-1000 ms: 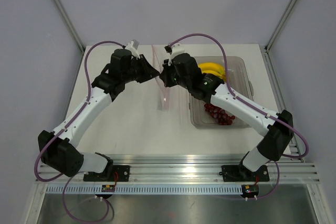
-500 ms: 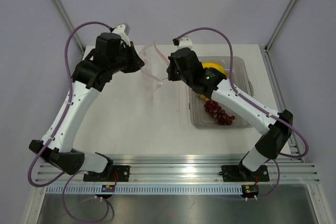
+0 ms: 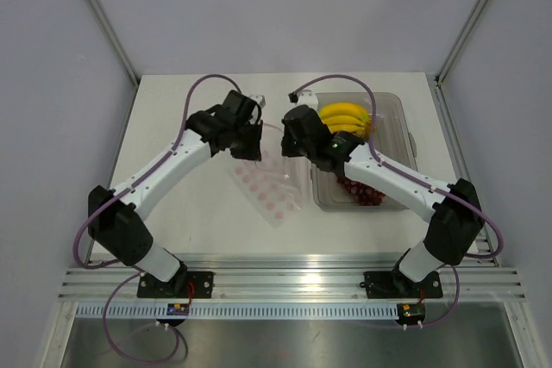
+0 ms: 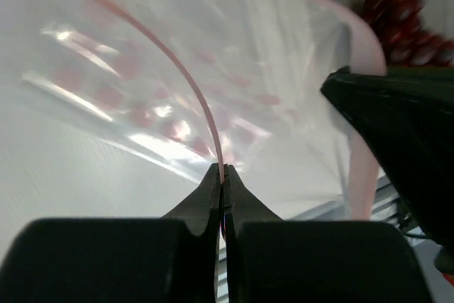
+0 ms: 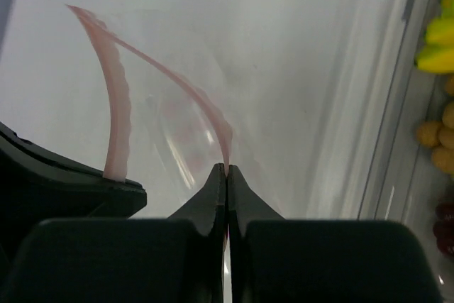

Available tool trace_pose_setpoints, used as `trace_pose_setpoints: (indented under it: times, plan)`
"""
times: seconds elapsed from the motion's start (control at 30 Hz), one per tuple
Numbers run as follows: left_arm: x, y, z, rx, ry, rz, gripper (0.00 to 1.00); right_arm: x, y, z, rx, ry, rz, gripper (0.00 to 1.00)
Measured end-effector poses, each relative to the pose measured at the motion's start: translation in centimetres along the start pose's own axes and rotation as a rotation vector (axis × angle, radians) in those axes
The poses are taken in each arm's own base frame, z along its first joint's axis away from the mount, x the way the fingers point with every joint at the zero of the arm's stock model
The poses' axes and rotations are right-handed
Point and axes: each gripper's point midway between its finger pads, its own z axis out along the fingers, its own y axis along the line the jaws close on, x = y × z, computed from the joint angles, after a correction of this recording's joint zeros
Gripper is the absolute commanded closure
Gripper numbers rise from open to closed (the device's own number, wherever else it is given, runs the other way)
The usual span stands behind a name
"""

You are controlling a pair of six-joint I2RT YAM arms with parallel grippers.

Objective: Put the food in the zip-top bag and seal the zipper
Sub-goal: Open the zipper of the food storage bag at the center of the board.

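The zip-top bag [image 3: 269,189], clear with pink-red dots, slopes from the two grippers down onto the table. My left gripper [image 3: 251,142] is shut on one lip of the pink zipper [image 4: 213,122]. My right gripper [image 3: 288,142] is shut on the other lip of the zipper [image 5: 210,113], so the mouth gapes between them. The food lies in the tray: yellow bananas [image 3: 346,115] at the far end, dark red grapes [image 3: 360,190] at the near end. Small tan fruits [image 5: 435,137] show in the right wrist view.
The rigid clear tray [image 3: 404,154] stands on the right half of the table, just right of my right gripper. White table surface [image 3: 190,204] lies under and left of the bag. Frame posts rise at the back corners.
The left arm swung out left with the bag lip, then came back toward the centre and lower, its jaws closing. The bag went from hanging between the grippers to trailing on the table.
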Motion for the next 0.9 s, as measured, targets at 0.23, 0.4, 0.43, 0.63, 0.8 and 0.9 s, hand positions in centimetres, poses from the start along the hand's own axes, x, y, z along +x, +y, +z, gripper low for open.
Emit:
trace_pose_setpoints:
  times: [0.23,0.4,0.43,0.63,0.8,0.9]
  plan:
    - [3.9,-0.4,3.1,0.003,0.139,0.013,1.0,7.2,-5.3,0.1,0.161,0.146,-0.008,1.0]
    - [0.8,-2.0,1.4,0.045,0.053,0.027,1.0,4.9,-4.7,-1.5,0.136,0.081,0.02,1.0]
    - [0.1,-2.1,0.8,0.042,0.037,0.04,1.0,4.4,-4.4,-1.6,0.123,0.069,0.027,1.0]
    - [-7.5,-1.8,-5.5,-0.067,-0.171,0.153,1.0,-0.2,1.1,-1.4,-0.058,0.012,0.097,1.0]
    - [-12.1,-1.8,-12.1,-0.103,-0.367,0.198,1.0,-3.5,6.0,-1.9,-0.264,-0.05,0.184,1.0]
    - [-11.1,-1.4,-12.4,-0.101,-0.375,0.207,1.0,-3.0,6.2,-1.5,-0.289,-0.059,0.226,1.0]
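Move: Both grippers already pinch the pink-edged mouth of the bag. From the left gripper, the bag's middle hangs about 5 cm back, 3 cm right and 8 cm below. From the right gripper, it is some 6 cm back, 4 cm left and 9 cm down. About 20 cm below the right gripper are the bananas, 11 cm ahead and 17 cm right, and the grapes, 10 cm back and 22 cm right. Shake the bag by its mouth: dip both grippers together, the left about 5 cm, the right nearly 8 cm while easing right and back, then sweep both up, the left ending well above its start and the right moderately above and left of its own. Tip the left fingers up some 25 degrees, roll the right hand left-side-up, and keep both pinches shut on the rims. ##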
